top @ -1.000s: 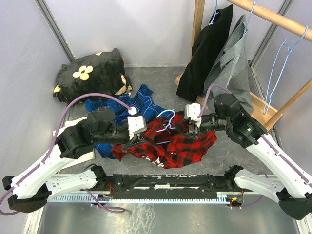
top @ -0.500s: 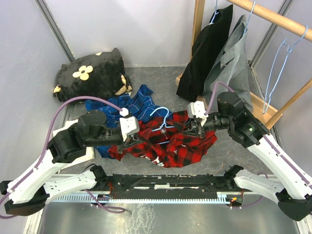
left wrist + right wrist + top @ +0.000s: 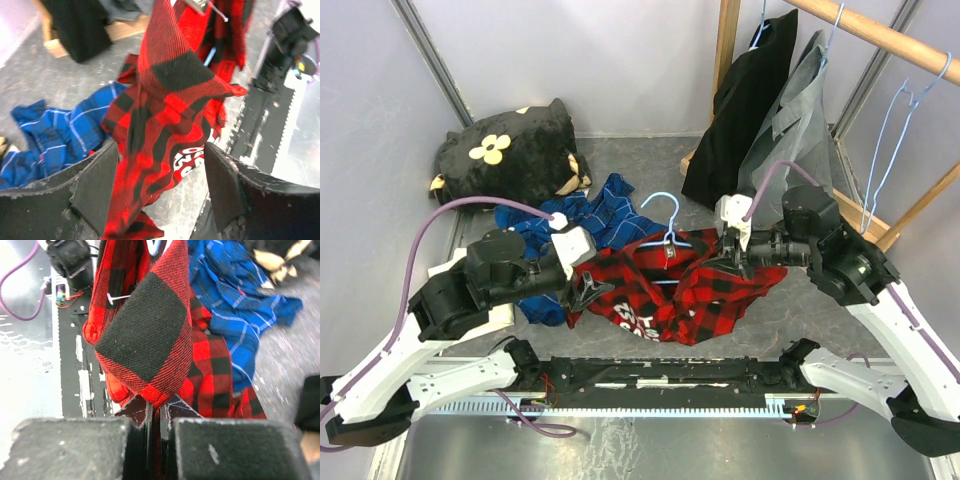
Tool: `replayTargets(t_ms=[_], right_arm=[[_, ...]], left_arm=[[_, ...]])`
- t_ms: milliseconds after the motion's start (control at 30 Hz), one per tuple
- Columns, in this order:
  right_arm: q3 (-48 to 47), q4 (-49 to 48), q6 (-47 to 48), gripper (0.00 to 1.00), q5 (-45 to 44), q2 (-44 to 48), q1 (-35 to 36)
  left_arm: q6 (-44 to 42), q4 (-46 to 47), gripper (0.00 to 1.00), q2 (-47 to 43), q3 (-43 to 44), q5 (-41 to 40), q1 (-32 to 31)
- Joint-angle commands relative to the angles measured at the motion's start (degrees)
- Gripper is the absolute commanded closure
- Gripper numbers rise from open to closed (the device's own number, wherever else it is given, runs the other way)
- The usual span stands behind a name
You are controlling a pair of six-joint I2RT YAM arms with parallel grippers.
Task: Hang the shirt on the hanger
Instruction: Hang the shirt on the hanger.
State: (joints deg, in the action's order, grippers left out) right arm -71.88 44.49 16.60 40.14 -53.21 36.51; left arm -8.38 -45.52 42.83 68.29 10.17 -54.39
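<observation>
The red-and-black plaid shirt (image 3: pixel 670 290) hangs lifted over the floor, with its white lettering low at the front. The light-blue hanger (image 3: pixel 665 222) sits in its top, the hook standing up above the collar. My right gripper (image 3: pixel 725 257) is shut on a fold of the shirt (image 3: pixel 145 325), pinched between the pads at the gripper (image 3: pixel 156 412). My left gripper (image 3: pixel 588 290) is at the shirt's left edge. In the left wrist view it (image 3: pixel 160 165) is open wide, and the shirt (image 3: pixel 165 100) hangs between the jaws, against the left finger (image 3: pixel 97 175).
A blue plaid shirt (image 3: pixel 575 215) lies crumpled behind the left gripper. A black cushion with a flower (image 3: pixel 510 150) sits at the back left. A wooden rack (image 3: pixel 880 35) at the right carries a black jacket (image 3: pixel 740 100), a grey shirt (image 3: pixel 795 120) and an empty blue hanger (image 3: pixel 885 150).
My right gripper has risen and moved right, lifting the shirt with the hanger. The hanger's hook now stands upright. My left arm has drawn back to the left.
</observation>
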Motion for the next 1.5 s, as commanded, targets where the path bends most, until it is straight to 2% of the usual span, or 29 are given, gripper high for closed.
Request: replayTargets(t_ms=[0, 133, 233, 533, 700, 867, 1000, 1200, 1333, 1467], right_arm=[[-8.6, 3.4, -6.5, 1.00, -12.2, -0.9, -0.3], [-14.0, 2.9, -10.7, 1.00, -20.0, -3.0, -0.4], [-20.2, 1.3, -12.4, 1.00, -23.6, -5.3, -0.3], [-53.6, 5.3, -12.4, 1.00, -27.2, -18.7, -0.4], [-60.2, 4.3, -12.7, 1.00, -29.7, -20.4, -0.4], [-53.4, 6.2, -14.3, 1.00, -29.8, -19.2, -0.4], [-37.9, 6.3, -19.1, 1.00, -30.0, -18.1, -0.3], [-13.7, -1.2, -29.2, 1.00, -33.3, -16.7, -0.3], [-6.9, -1.7, -32.7, 1.00, -33.6, -19.3, -0.4], [-4.8, 1.2, -33.3, 1.00, -35.0, -21.3, -0.3]], left_arm=[[4.6, 6.5, 0.21, -1.6, 3.6, -13.9, 0.0], [6.3, 9.1, 0.12, -4.7, 5.3, -25.3, 0.1], [6.4, 9.9, 0.09, -7.2, 6.0, -29.8, 0.0], [7.4, 9.0, 0.09, -8.1, 5.4, -31.6, 0.0], [7.6, 9.3, 0.09, -7.3, 4.7, -31.5, 0.1], [7.7, 9.1, 0.10, -6.5, 4.3, -31.1, 0.0], [8.4, 8.8, 0.10, -5.6, 3.0, -30.8, 0.1], [9.6, 7.0, 0.12, -2.5, 2.0, -30.3, 0.0], [10.3, 6.4, 0.12, -0.3, 1.4, -30.0, 0.0], [11.5, 6.6, 0.12, 0.8, 0.7, -29.6, 0.1]])
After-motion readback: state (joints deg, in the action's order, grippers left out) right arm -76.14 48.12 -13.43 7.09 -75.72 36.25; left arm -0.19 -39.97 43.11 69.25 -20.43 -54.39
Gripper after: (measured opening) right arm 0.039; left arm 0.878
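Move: The right hand already pinches the red shirt by one side, with the hanger's neck about 9 cm to its left and 5 cm ahead at much the same height. The blue shirt lies some 30 cm left, 4 cm farther out and about 27 cm below; the black garment hangs roughly 25 cm ahead and 6 cm right. From the left hand, the hanger's neck is about 14 cm right and 8 cm ahead, roughly level in height. Still pinching the shirt, the right hand whips forward-up about 25 cm, then down 35; left opens, withdrawing forward-left. ##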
